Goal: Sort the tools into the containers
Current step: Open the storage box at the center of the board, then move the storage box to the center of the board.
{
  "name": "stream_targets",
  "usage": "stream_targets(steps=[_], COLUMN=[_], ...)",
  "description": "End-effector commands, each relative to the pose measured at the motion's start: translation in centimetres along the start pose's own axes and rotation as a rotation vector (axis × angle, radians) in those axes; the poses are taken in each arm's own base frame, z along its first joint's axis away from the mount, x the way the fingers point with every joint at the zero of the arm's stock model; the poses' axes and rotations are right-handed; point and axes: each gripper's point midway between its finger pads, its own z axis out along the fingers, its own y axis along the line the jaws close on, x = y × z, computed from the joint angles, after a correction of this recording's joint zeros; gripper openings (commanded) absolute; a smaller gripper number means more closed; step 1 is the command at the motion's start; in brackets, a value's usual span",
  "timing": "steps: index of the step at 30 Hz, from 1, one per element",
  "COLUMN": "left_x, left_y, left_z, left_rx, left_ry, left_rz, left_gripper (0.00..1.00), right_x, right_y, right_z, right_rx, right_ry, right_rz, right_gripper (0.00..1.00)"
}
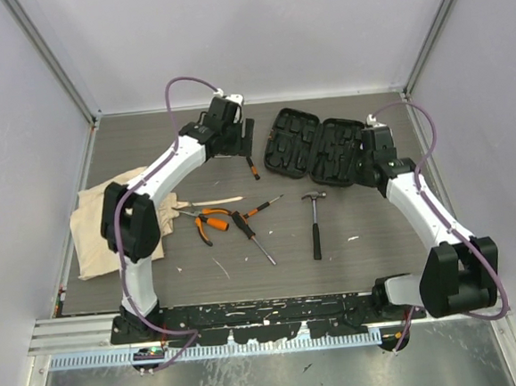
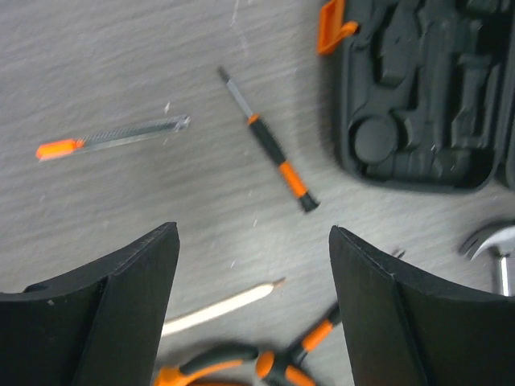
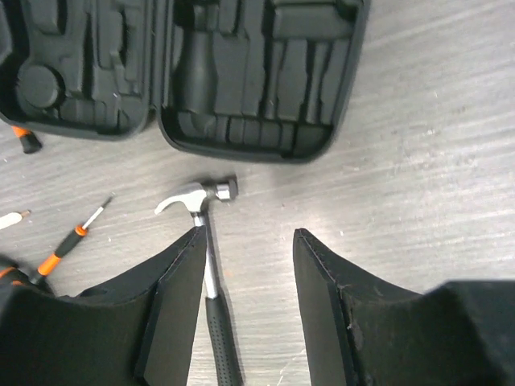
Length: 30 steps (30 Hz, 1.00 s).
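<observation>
The black tool case (image 1: pixel 312 146) lies open at the back of the table, its moulded slots bare (image 3: pixel 185 64). My left gripper (image 1: pixel 240 139) hovers open left of it, nothing between its fingers (image 2: pixel 253 233). Below it lie a black-and-orange screwdriver (image 2: pixel 273 153) and a thin orange-tipped driver (image 2: pixel 113 138). My right gripper (image 1: pixel 363 162) is open by the case's right half, with the hammer (image 3: pixel 208 265) lying on the table along the inner edge of its left finger. Pliers (image 1: pixel 208 222), another screwdriver (image 1: pixel 252 234) and the hammer (image 1: pixel 315 224) lie mid-table.
A beige cloth bag (image 1: pixel 95 228) lies at the left edge, partly under the left arm. A thin pale stick (image 1: pixel 214 203) rests above the pliers. An orange latch (image 2: pixel 334 28) sticks out from the case's left side. Walls enclose the table on three sides.
</observation>
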Motion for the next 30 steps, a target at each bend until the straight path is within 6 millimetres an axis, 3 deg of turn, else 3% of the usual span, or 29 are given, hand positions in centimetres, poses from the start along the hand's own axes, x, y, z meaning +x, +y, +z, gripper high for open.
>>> stream_targets(steps=[1, 7, 10, 17, 20, 26, 30], left_x=[-3.8, -5.2, -4.7, -3.6, -2.9, -0.8, 0.2], left_y=[-2.8, -4.8, -5.2, -7.1, -7.0, -6.9, -7.8], left_z=[2.5, 5.6, 7.4, 9.5, 10.0, 10.1, 9.3], left_rx=[0.108, 0.162, 0.168, 0.234, 0.222, 0.211, 0.236], left_ry=[-0.072, -0.066, -0.039, 0.003, 0.028, 0.075, 0.095], left_rz=[-0.032, -0.062, -0.074, -0.087, -0.090, -0.112, -0.122], left_gripper=[0.75, 0.68, 0.65, 0.57, 0.52, 0.53, 0.44], right_x=[1.1, 4.0, 5.0, 6.4, 6.6, 6.7, 6.8], right_y=[-0.2, -0.6, -0.4, -0.8, -0.6, -0.6, -0.5], right_z=[-1.5, -2.4, -2.6, -2.4, -2.4, -2.3, -2.2], right_rx=[-0.022, -0.055, -0.078, -0.080, -0.090, -0.095, -0.107], right_ry=[-0.025, 0.023, 0.040, 0.068, 0.071, 0.075, 0.076], right_rz=[0.035, 0.050, 0.061, 0.054, 0.054, 0.043, 0.039], right_gripper=[0.53, 0.51, 0.51, 0.50, 0.50, 0.50, 0.49])
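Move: Ahead and to the right of the left hand is the left half of the open storage box, about 9 cm farther out, 17 cm to the right and 12 cm below. The small orange-black screwdriver lies on the near side of that path, 4 cm ahead and 6 cm right. The second screwdriver is some 10 cm back and 8 cm right. From the right hand, the box's left half is about 15 cm ahead, 12 cm left and 10 cm lower. Swinging forward and to the right over the small screwdriver, then sinking almost straight down, the left hand closes in on the box's left wall, some 9 cm right and 9 cm down in all. It tips about 10 degrees steeper while its fingers narrow to roughly half open, the right one reaching the rim. The right hand backs off about 7 cm from the box, dipping 4 cm, then stops. ##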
